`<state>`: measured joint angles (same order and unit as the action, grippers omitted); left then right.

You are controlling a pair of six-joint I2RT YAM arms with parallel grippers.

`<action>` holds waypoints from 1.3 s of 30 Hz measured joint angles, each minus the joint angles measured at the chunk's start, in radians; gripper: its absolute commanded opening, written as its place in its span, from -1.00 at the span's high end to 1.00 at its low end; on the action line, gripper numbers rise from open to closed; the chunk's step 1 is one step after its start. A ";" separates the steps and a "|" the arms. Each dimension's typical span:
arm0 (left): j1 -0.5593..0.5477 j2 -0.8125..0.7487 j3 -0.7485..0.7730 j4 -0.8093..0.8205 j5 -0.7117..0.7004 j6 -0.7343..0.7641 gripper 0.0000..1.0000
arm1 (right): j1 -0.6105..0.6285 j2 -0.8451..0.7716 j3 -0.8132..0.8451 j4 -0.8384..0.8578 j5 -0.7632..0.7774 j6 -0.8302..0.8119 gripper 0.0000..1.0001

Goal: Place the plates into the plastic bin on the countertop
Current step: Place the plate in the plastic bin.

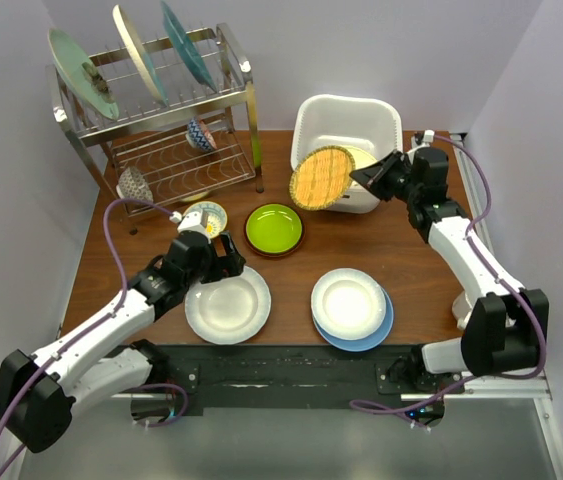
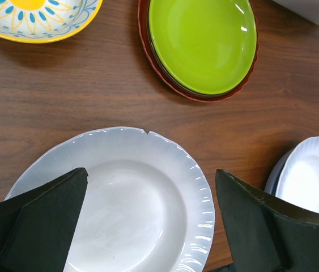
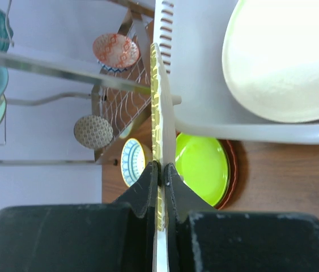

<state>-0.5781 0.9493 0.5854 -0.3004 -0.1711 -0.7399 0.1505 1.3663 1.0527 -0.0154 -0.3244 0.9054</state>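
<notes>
My right gripper (image 1: 366, 178) is shut on the rim of the yellow woven-look plate (image 1: 321, 177), held tilted on edge over the front of the white plastic bin (image 1: 353, 115); the right wrist view shows the plate edge-on (image 3: 157, 102) in my gripper (image 3: 161, 168). A cream plate (image 3: 284, 56) lies inside the bin (image 3: 261, 131). My left gripper (image 1: 223, 262) is open above the far rim of a white plate (image 1: 227, 304), one finger over the plate (image 2: 131, 198) and the other just off its edge. A lime green plate (image 1: 273, 228) sits on a brown one. A white plate (image 1: 349, 302) sits on a blue plate (image 1: 376, 333).
A steel wire dish rack (image 1: 166, 110) stands at the back left with three plates upright on its top tier and small bowls below. A yellow-and-blue patterned bowl (image 1: 205, 216) sits in front of the rack, near my left gripper. The table's right edge runs beside the right arm.
</notes>
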 measured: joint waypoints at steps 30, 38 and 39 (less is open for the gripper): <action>0.000 -0.009 -0.041 0.007 0.008 -0.001 -1.00 | -0.163 0.377 0.146 0.265 -0.113 0.185 1.00; 0.000 -0.009 -0.056 0.007 0.011 -0.001 -1.00 | -0.182 0.436 0.217 0.253 -0.109 0.179 1.00; 0.000 -0.009 -0.056 0.007 0.011 -0.001 -0.99 | -0.183 0.438 0.224 0.248 -0.109 0.177 1.00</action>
<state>-0.5781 0.9405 0.5297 -0.2932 -0.1604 -0.7410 -0.0322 1.8042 1.2762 0.2329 -0.4335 1.0828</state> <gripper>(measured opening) 0.996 0.036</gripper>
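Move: The plastic bin's middle is about 12 cm ahead of the right hand, 2 cm to its left and some 17 cm below. The cream plate in the bin lies roughly 10 cm ahead, level sideways and 21 cm below; the green plate is about 12 cm back, 23 cm left and 23 cm below. From the left hand the bin is some 37 cm ahead, 35 cm right and a little below. The right hand carries the still-pinched orange plate about 12 cm forward and 6 right, over the bin. ##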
